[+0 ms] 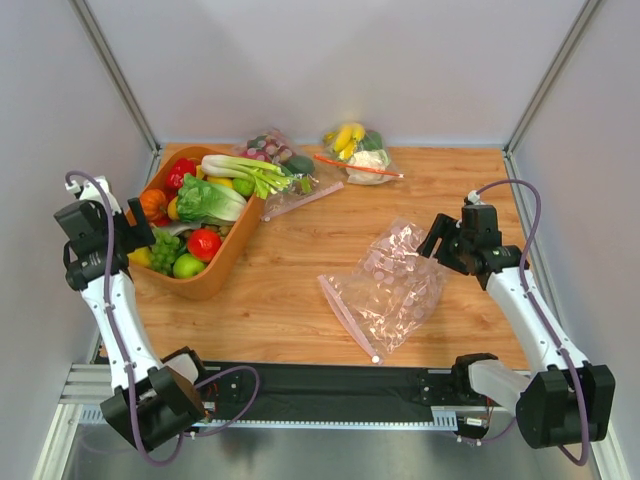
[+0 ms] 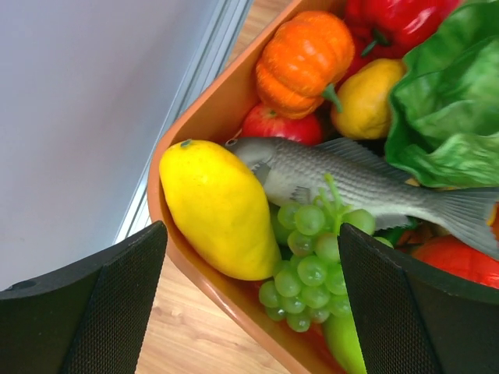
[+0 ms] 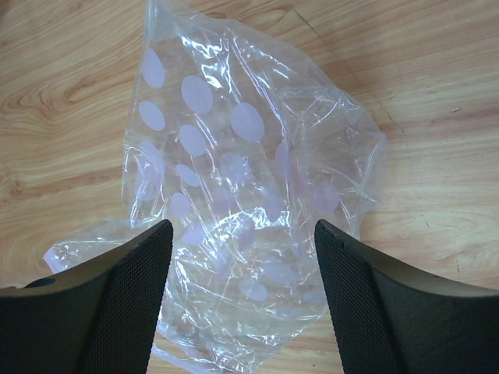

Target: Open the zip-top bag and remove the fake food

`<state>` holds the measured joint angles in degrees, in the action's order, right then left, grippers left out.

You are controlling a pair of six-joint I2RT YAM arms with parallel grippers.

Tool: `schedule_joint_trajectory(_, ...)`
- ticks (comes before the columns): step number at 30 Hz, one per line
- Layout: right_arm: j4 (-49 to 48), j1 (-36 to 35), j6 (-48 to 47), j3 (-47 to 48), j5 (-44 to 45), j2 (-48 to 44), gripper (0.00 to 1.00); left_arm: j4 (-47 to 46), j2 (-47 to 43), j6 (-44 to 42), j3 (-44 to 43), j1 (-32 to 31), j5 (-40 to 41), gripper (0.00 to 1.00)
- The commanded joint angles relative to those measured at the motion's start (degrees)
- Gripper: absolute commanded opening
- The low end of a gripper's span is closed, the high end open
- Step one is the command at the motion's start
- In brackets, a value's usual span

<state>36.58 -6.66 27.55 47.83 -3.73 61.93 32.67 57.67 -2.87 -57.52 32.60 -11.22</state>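
The zip-top bag [image 1: 392, 285] lies crumpled and flat on the wooden table, its pink zip strip [image 1: 348, 318] along the near-left edge, with no food showing inside. My right gripper [image 1: 437, 240] hovers open over the bag's far right corner; the dotted plastic [image 3: 234, 148] shows between its fingers [image 3: 243, 234]. My left gripper [image 1: 135, 240] stands open over the near end of the orange basket [image 1: 228, 262]. Below it lie a yellow lemon [image 2: 218, 206] and a bunch of green grapes [image 2: 308, 269], neither held. A pale-green stalk [image 1: 245, 172] rests across the basket's far end.
The basket also holds a grey fish [image 2: 351, 175], an orange pumpkin [image 2: 300, 58], lettuce [image 1: 208, 200] and a tomato [image 1: 203, 243]. Two other clear bags sit at the back, one with dark grapes [image 1: 270, 148], one with a banana [image 1: 355, 150]. Grey walls close in both sides.
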Motion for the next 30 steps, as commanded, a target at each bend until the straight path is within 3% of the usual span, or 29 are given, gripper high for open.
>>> schedule_joint_trajectory(1,-0.28,0.24,-1.36,0.68,1.09,-1.46,0.75,1.17,-3.7,1.29,-3.91,-1.66,-0.11,0.96)
schedule_joint_trajectory(17,0.69,0.24,-7.68,9.29,3.64,-4.98,0.76,4.43,-7.92,9.73,-9.9,-4.12,-13.47,0.98)
schedule_joint_trajectory(30,0.95,0.24,-8.92,11.58,5.48,-6.12,0.76,3.72,-9.59,8.77,-8.67,-7.81,-10.93,0.99)
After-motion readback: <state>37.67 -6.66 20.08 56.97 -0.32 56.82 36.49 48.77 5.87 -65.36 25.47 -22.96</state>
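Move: The empty zip-top bag lies spread almost straight under the right hand, about 13 cm down and some 3 cm left; the banana bag is about 32 cm ahead and 8 left of that hand, the avocado bag 26 ahead and 27 left. Below the left hand by some 14 cm is the yellow squash it has already let go, 5 cm ahead and 4 left; the grapes sit 4 ahead and 3 right, the orange pumpkin 17 ahead, 1 left. Touching nothing, both hands lift away. The wide-open left one climbs about 9 cm off the yellow squash while sweeping just as far right, above the bin's near part, its fingers tipping up some 15 degrees and swinging clockwise as much. The right one waits briefly, then rises about 8 cm off the empty bag, easing slightly forward and tipping up, its gap unchanged. ##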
